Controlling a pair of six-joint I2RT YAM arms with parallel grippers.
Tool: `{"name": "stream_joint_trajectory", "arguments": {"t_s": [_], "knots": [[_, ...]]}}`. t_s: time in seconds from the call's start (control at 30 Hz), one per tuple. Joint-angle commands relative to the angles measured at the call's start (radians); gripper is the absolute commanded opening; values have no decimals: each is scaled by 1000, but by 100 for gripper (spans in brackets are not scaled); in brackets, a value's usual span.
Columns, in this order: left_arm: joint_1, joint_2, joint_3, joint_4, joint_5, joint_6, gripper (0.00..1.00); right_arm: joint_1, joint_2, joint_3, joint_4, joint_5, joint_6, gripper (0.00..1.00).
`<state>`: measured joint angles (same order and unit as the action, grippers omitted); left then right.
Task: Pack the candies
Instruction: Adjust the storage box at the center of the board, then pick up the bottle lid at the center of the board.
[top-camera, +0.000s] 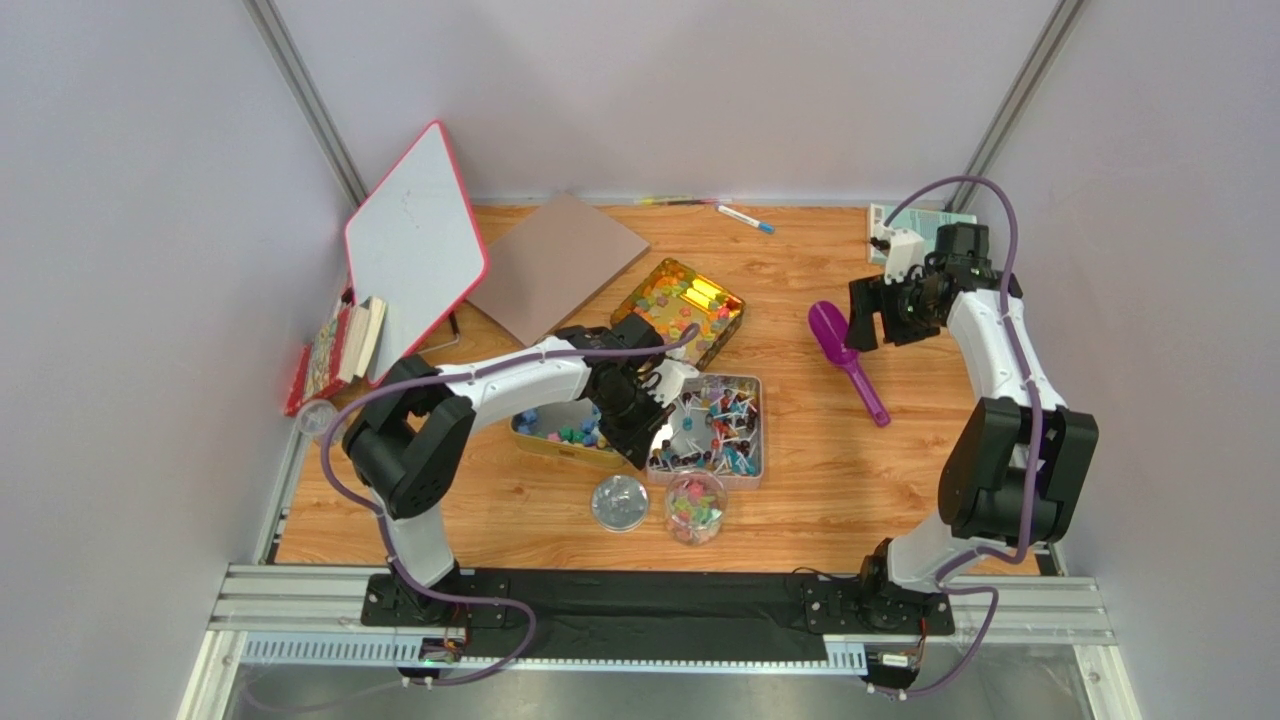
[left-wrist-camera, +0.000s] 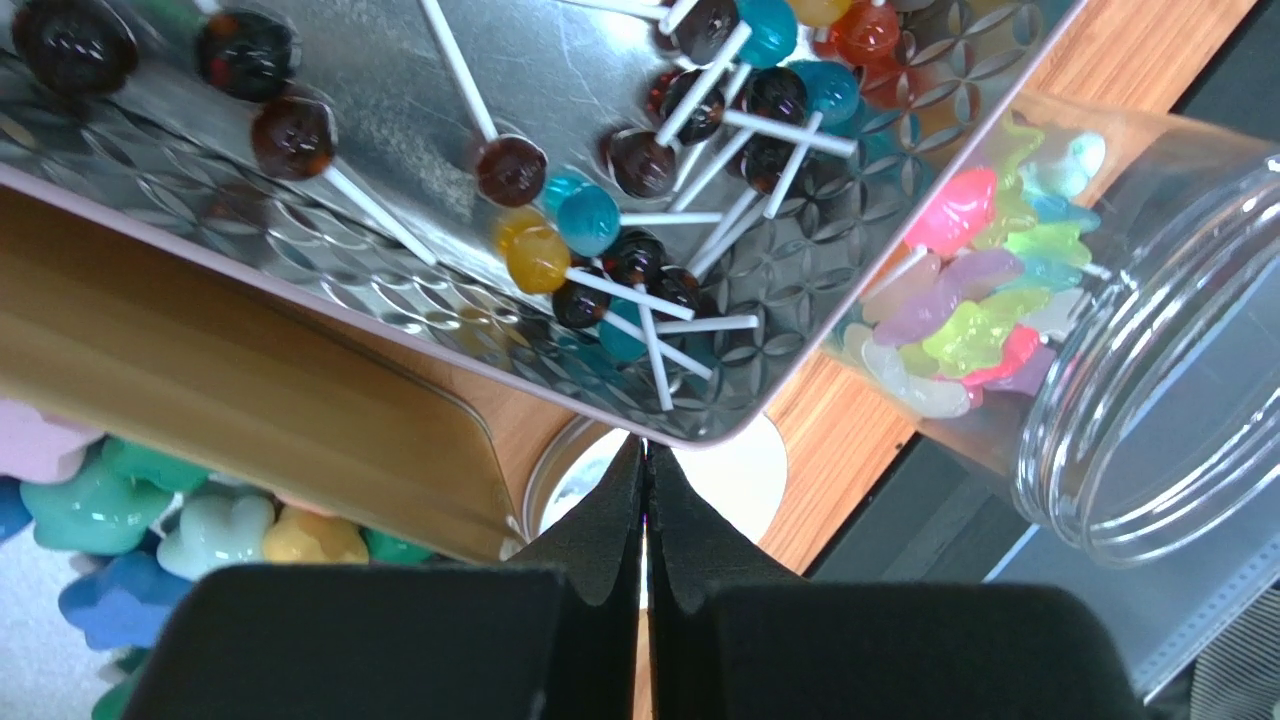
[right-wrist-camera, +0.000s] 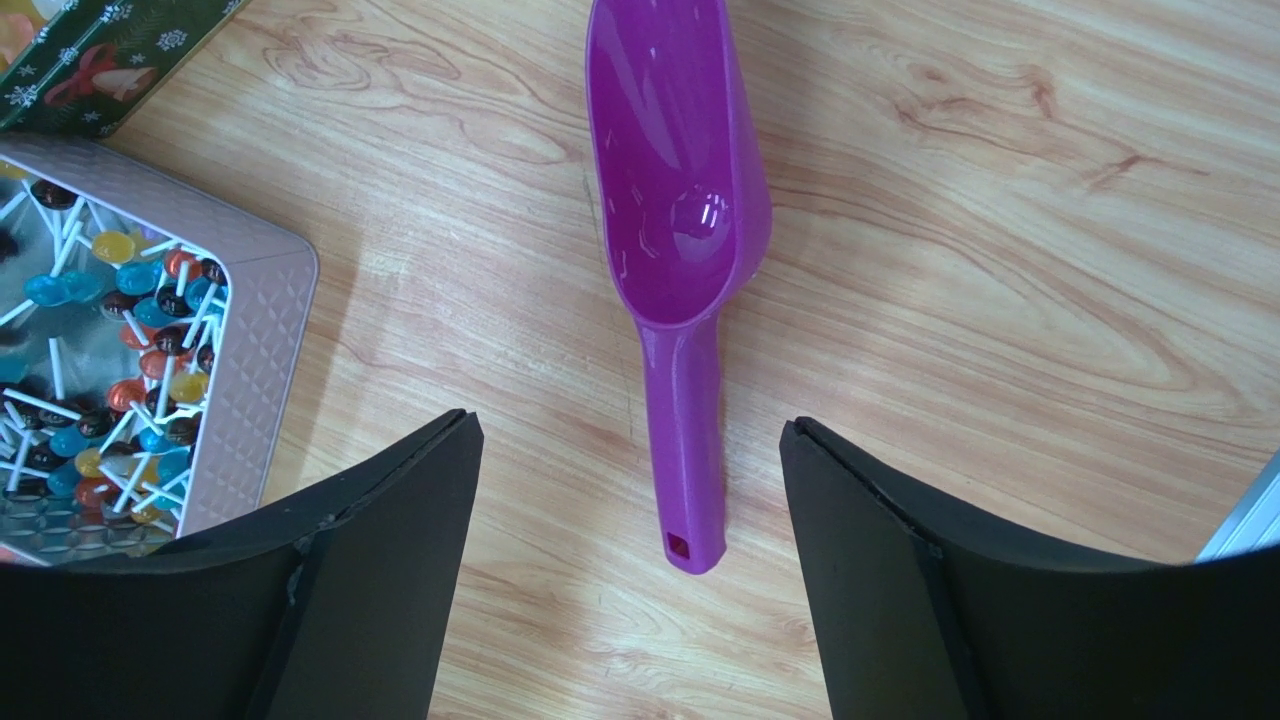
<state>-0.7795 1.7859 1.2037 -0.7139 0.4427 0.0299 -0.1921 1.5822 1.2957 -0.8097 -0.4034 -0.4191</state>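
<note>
Lollipop candies (left-wrist-camera: 601, 225) lie in a silver tin (top-camera: 747, 393). Pastel lump candies (left-wrist-camera: 150, 510) fill a gold tin (top-camera: 529, 426) to its left. More pastel candies (left-wrist-camera: 977, 300) sit in a clear jar (top-camera: 694, 507) that stands lidless. My left gripper (left-wrist-camera: 646, 458) is shut between the two tins. Its tips meet right at the silver tin's rim (left-wrist-camera: 721, 428), and I cannot tell whether they pinch it. My right gripper (right-wrist-camera: 631, 425) is open above the handle of the purple scoop (right-wrist-camera: 676, 150), which lies flat on the table.
The jar's round lid (top-camera: 619, 503) lies left of the jar. A decorated gold box (top-camera: 679, 308), a brown board (top-camera: 556, 263) and a leaning whiteboard (top-camera: 413, 248) stand behind the tins. Books (top-camera: 338, 345) rest at the left edge, and pens (top-camera: 744, 219) lie along the back.
</note>
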Motion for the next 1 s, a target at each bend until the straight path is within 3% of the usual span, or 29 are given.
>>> {"name": "stream_joint_trajectory", "arguments": {"t_s": [0.0,0.13,0.17,0.23,0.27,0.37,0.5,0.63,0.8,0.87,0.97], "knots": [[-3,41,68,27,30,16,0,0,-44,-15,27,-26,5,77],[3,70,126,13,-19,31,0,0,-60,-19,23,-29,-6,77],[9,67,131,7,-30,31,5,2,-65,-18,21,-40,-10,76],[29,34,123,-21,-59,28,23,2,-88,-25,15,-55,-23,76],[34,12,103,-30,-74,36,40,2,-100,-32,17,-78,-30,77],[48,-170,-4,-24,-61,181,57,0,-145,-59,26,-129,-72,79],[33,-302,-118,-16,78,393,77,5,-145,-56,35,-146,-75,80],[32,-269,-121,-21,116,504,78,11,-110,-10,4,-149,-47,80],[10,-191,-101,-32,51,633,80,31,-120,17,-42,-135,-87,81],[6,-189,-107,-27,48,683,99,36,-129,13,-54,-127,-98,82],[2,-186,-104,-12,42,711,99,43,-136,10,-71,-118,-109,84]]}}
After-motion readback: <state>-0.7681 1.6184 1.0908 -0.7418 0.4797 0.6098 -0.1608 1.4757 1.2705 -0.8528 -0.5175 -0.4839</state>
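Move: The storage box of lollipops has its near-left corner at the left hand's shut fingertips, its middle about 5 cm ahead, 8 cm right and 2 cm below. The candy-star box centres roughly 8 cm ahead and 9 cm left; the metal lid is 5 cm back, 4 cm left; the jar is 5 cm back, 6 cm right. From the right hand the storage box is some 12 cm back, 19 cm left and 10 cm below. Left fingertips nudge the storage box forward-right, open, rise about 6 cm, then sink, turning clockwise; right hand rises. ##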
